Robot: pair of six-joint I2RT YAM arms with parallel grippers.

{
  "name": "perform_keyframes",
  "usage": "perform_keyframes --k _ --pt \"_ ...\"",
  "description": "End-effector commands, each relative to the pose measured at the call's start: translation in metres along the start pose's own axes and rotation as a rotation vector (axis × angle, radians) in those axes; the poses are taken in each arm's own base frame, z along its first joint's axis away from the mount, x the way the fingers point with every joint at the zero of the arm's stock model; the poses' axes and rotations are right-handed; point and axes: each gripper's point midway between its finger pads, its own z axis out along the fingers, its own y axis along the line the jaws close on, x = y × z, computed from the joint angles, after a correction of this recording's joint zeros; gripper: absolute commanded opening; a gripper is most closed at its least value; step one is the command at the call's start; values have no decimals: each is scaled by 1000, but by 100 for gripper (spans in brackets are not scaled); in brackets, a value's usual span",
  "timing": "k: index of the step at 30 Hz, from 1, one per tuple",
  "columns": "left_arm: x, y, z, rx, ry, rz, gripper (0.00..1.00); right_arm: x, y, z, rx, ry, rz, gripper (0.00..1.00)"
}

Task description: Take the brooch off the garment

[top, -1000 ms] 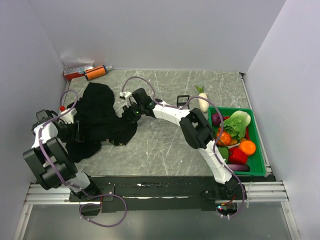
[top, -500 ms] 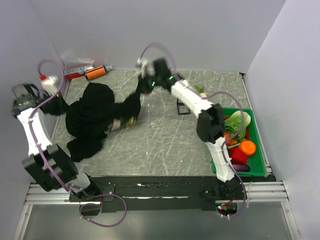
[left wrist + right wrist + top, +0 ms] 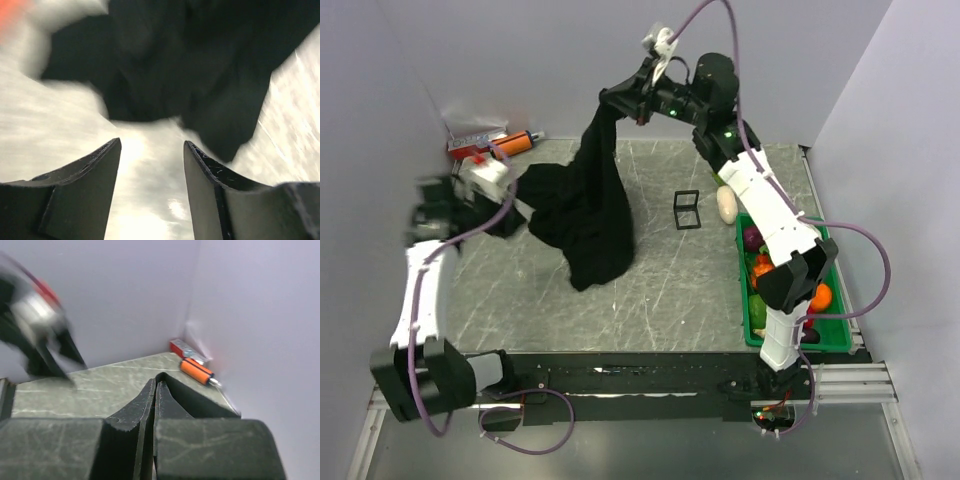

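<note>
The garment (image 3: 592, 205), a black T-shirt, hangs in a long bunched drape from my right gripper (image 3: 607, 100), which is raised high over the back of the table. Its lower end reaches the tabletop. The print is folded out of sight. In the right wrist view that gripper (image 3: 156, 389) is shut on a black fold of the garment (image 3: 200, 401). My left gripper (image 3: 512, 218) hovers just left of the hanging cloth. Seen from the left wrist, this gripper (image 3: 151, 146) is open and empty, with the garment (image 3: 200, 75) ahead of it. The brooch is hidden.
A small black cube frame (image 3: 686, 210) stands right of the cloth, with a white radish (image 3: 727, 204) beyond it. A green tray (image 3: 842, 300) of vegetables lines the right edge. An orange cylinder (image 3: 510, 146) and a red-grey box (image 3: 470, 142) lie in the back left corner.
My right arm has lifted the garment off the table into a hanging drape. My left arm rose and moved a short way beside the cloth, its gripper open now.
</note>
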Motion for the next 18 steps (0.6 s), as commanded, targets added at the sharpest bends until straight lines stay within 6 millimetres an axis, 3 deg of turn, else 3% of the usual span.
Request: perform_keyframes --k 1,5,6,7,8,9,11,13,14,15,16,17,18 --pt "64 -16 48 29 94 -69 60 4 10 8 -30 -21 -13 0" --pt "74 18 87 -43 96 -163 60 -3 16 1 -46 -13 -51 0" --pt "52 31 94 -68 52 -180 60 -4 17 0 -46 -10 -60 0" --pt "47 38 100 -73 43 -201 60 -6 19 -3 -46 -5 -78 0" --pt "55 44 116 -62 66 -240 60 -5 20 -5 -45 1 -81 0" --pt "35 51 124 -54 26 -259 60 -2 19 -7 -39 12 -78 0" --pt "37 63 149 -26 39 -315 60 2 22 -12 -35 26 -78 0" --pt "44 66 166 4 64 -341 58 8 23 -15 -27 45 -69 0" --pt "62 62 181 54 104 -377 57 10 23 -16 -24 51 -66 0" --pt "56 61 189 81 102 -374 57 12 22 -17 -20 55 -62 0" --pt "63 57 195 103 129 -393 57 15 21 -18 -5 63 -52 0" --pt "81 55 206 121 174 -419 58 17 20 -18 0 66 -51 0" --pt "78 51 214 134 180 -392 58 19 19 -18 2 72 -50 0"
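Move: The garment hangs from the right hand's shut fingers. Its left end spreads low over the table, roughly 20 cm ahead, 5 cm right and 21 cm below the open left hand, and from the right hand about 13 cm ahead, 26 cm left and 46 cm below. From the left hand, the garment's near lower part is level ahead, some 20 cm right and 21 cm down; the orange bottle is about 33 cm ahead, 5 cm left and 21 cm down. Still pinching the top of the garment, the right hand eases down about 6 cm. The open left hand touches nothing at first: it drops some 14 cm, drifting a little right, then reaches forward about 17 cm, staying low, towards the garment's left end; its fingers tip down roughly 15 degrees and stay open. ##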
